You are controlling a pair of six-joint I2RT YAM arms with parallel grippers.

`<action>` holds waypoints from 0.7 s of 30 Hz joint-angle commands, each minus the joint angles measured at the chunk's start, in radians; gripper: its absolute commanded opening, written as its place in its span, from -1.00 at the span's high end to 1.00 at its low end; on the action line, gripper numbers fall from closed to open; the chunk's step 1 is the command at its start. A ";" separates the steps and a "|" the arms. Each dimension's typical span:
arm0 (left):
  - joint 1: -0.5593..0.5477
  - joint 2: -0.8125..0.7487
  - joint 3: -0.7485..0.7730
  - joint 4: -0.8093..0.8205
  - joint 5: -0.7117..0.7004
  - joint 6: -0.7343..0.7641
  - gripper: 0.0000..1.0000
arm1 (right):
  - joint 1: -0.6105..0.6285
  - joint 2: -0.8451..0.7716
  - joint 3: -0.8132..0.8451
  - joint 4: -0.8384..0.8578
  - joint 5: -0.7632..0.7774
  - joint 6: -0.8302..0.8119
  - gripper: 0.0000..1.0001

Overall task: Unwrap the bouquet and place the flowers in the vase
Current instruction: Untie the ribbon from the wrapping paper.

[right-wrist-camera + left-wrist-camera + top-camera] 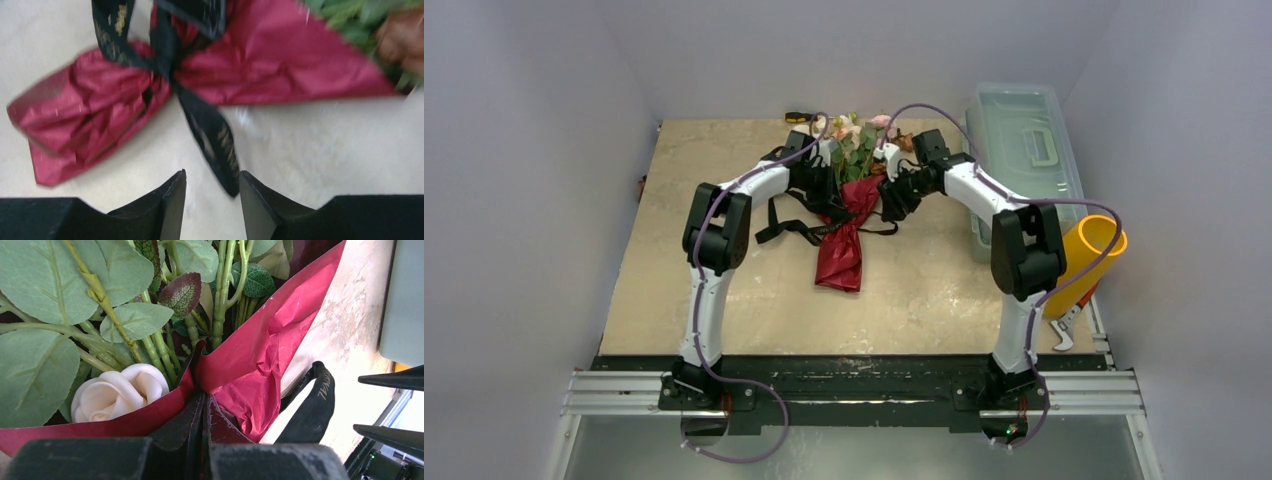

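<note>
The bouquet (844, 225) lies mid-table, with its maroon paper (260, 360) still tied by a black ribbon (210, 130). Its flowers (856, 135) point to the far edge; a white rose (117, 392) and green stems show inside the paper. My left gripper (206, 407) is shut on the paper's top edge at the bouquet's left side (829, 198). My right gripper (212, 182) stands open just right of the wrap (890, 200), and a loose ribbon tail ends between its fingertips, near the right one. The yellow vase (1089, 250) leans at the table's right edge.
A clear plastic box with a handle (1024, 150) lies along the far right side. A small black and yellow tool (799, 117) rests at the back edge. A white hooked object (1064, 330) sits below the vase. Ribbon loops (784, 225) trail left of the wrap.
</note>
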 commanded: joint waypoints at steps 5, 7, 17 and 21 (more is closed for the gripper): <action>0.022 0.108 -0.042 -0.131 -0.262 0.095 1.00 | 0.103 0.145 0.232 0.112 -0.034 0.066 0.06; 0.022 0.105 -0.042 -0.129 -0.263 0.097 1.00 | 0.117 0.175 0.264 0.103 -0.039 0.059 0.06; 0.022 0.103 -0.043 -0.128 -0.270 0.098 1.00 | 0.128 0.176 0.229 0.032 -0.063 -0.018 0.37; 0.022 0.097 -0.046 -0.132 -0.278 0.106 1.00 | 0.115 0.127 0.211 0.035 -0.063 0.001 1.00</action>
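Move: The ribbon strand at the knot that I want lies about 8 cm to the left of my right hand, 2 cm ahead and 2 cm below. The loose ribbon tail is roughly 3 cm back, 2 cm to the left and 6 cm down. The wrapping's lower end lies some 12 cm back and 13 cm left, and the flowers 18 cm ahead and 4 cm left. From my left hand the strand is about 4 cm right, 2 cm back and level. I swing my half-open right hand about 8 cm left and a little forward, rising slightly at first, then sinking some 3 cm to the knot. There I close the fingers almost shut on the black strand standing out of it. My left hand stays put, still shut against the gathered paper beside the knot. ##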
